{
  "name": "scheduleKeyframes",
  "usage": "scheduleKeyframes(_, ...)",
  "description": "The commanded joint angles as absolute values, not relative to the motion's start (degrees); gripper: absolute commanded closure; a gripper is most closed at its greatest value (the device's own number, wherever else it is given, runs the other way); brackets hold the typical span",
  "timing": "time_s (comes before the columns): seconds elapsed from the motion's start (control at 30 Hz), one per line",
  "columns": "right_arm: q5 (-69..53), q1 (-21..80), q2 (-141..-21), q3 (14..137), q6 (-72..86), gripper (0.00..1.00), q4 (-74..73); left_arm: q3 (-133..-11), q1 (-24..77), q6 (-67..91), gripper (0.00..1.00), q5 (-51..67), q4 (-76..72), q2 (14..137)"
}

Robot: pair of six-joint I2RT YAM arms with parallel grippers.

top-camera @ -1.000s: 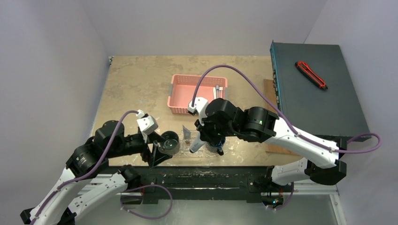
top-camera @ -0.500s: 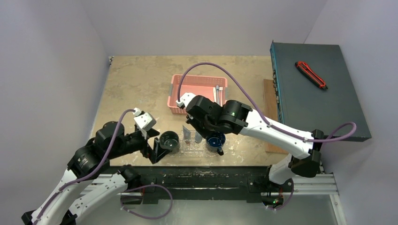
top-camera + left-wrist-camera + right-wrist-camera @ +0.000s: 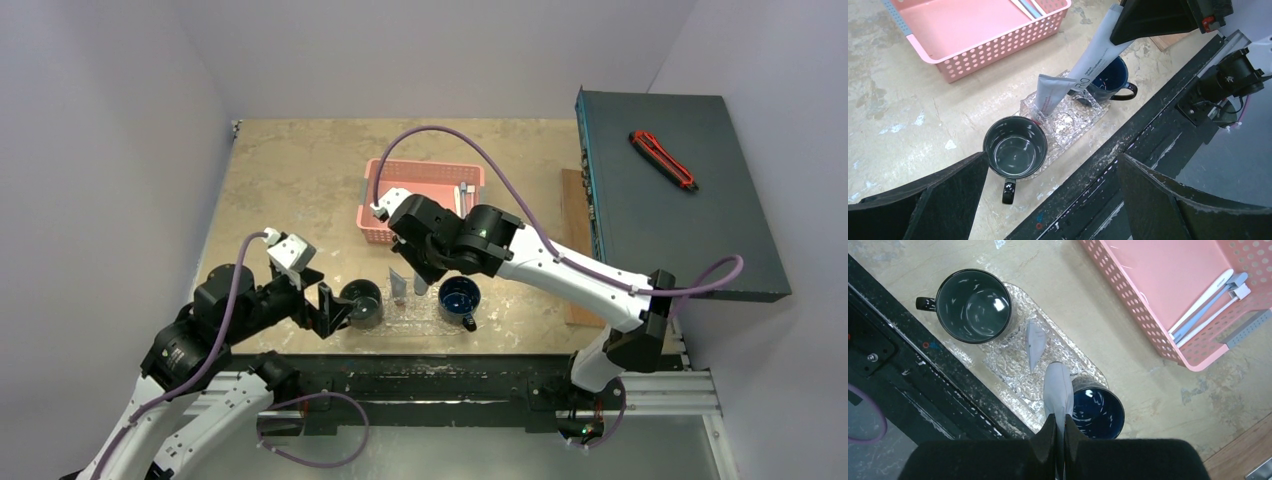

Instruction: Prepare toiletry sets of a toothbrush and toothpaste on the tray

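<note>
My right gripper is shut on the flat end of a silver-grey toothpaste tube. It holds the tube at a slant over the see-through tray, beside a blue mug. In the top view the right gripper sits above the tray. A second tube stands on the tray between the blue mug and a dark mug. Pale toothbrushes lie in the pink basket. My left gripper is open and empty beside the dark mug.
The pink basket stands behind the tray. A dark box with a red utility knife on it fills the right side. A wooden board lies beside it. The black rail runs along the table's front edge.
My right arm has pulled back toward the basket and lowered the held tube a little. My left gripper has drawn a little left, away from the dark mug.
</note>
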State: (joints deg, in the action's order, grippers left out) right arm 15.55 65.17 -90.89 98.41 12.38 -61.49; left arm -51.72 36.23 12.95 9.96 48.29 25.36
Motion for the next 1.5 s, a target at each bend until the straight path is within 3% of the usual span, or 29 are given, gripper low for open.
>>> scheduleKeyframes(0.0, 16.4, 64.6, -91.5, 100.9, 12.5, 1.00, -58.9, -51.4, 35.3, 13.8, 0.00, 9.1, 46.2, 24.8)
scheduleKeyframes(1.47, 14.7, 64.0, -95.6, 93.3, 11.9, 1.00, -52.9, -50.9, 35.0, 13.1, 0.00, 9.1, 46.7, 25.0)
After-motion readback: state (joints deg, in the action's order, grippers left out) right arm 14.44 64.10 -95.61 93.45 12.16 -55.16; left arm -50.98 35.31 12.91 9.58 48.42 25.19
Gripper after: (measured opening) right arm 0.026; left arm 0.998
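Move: The held toothpaste tube is bound for the free foil spot on the tray, some 2 cm ahead and 2 cm left of the right hand, about 18 cm below. The standing tube is about 3 cm ahead and 5 cm left of that hand; the blue mug 2 cm ahead, 6 cm right; the green mug 2 cm ahead, 13 cm left. From the left hand the spot lies about 8 cm ahead, 16 cm right and 19 cm down. Keeping its shut-finger pinch on the upper end of the toothpaste tube, the right hand lowers it about 4.5 cm towards the tray, between the standing tube and the blue mug. It eases a little forward and left while starting down, pauses briefly, then sinks almost straight, the wrist barely tilting. ##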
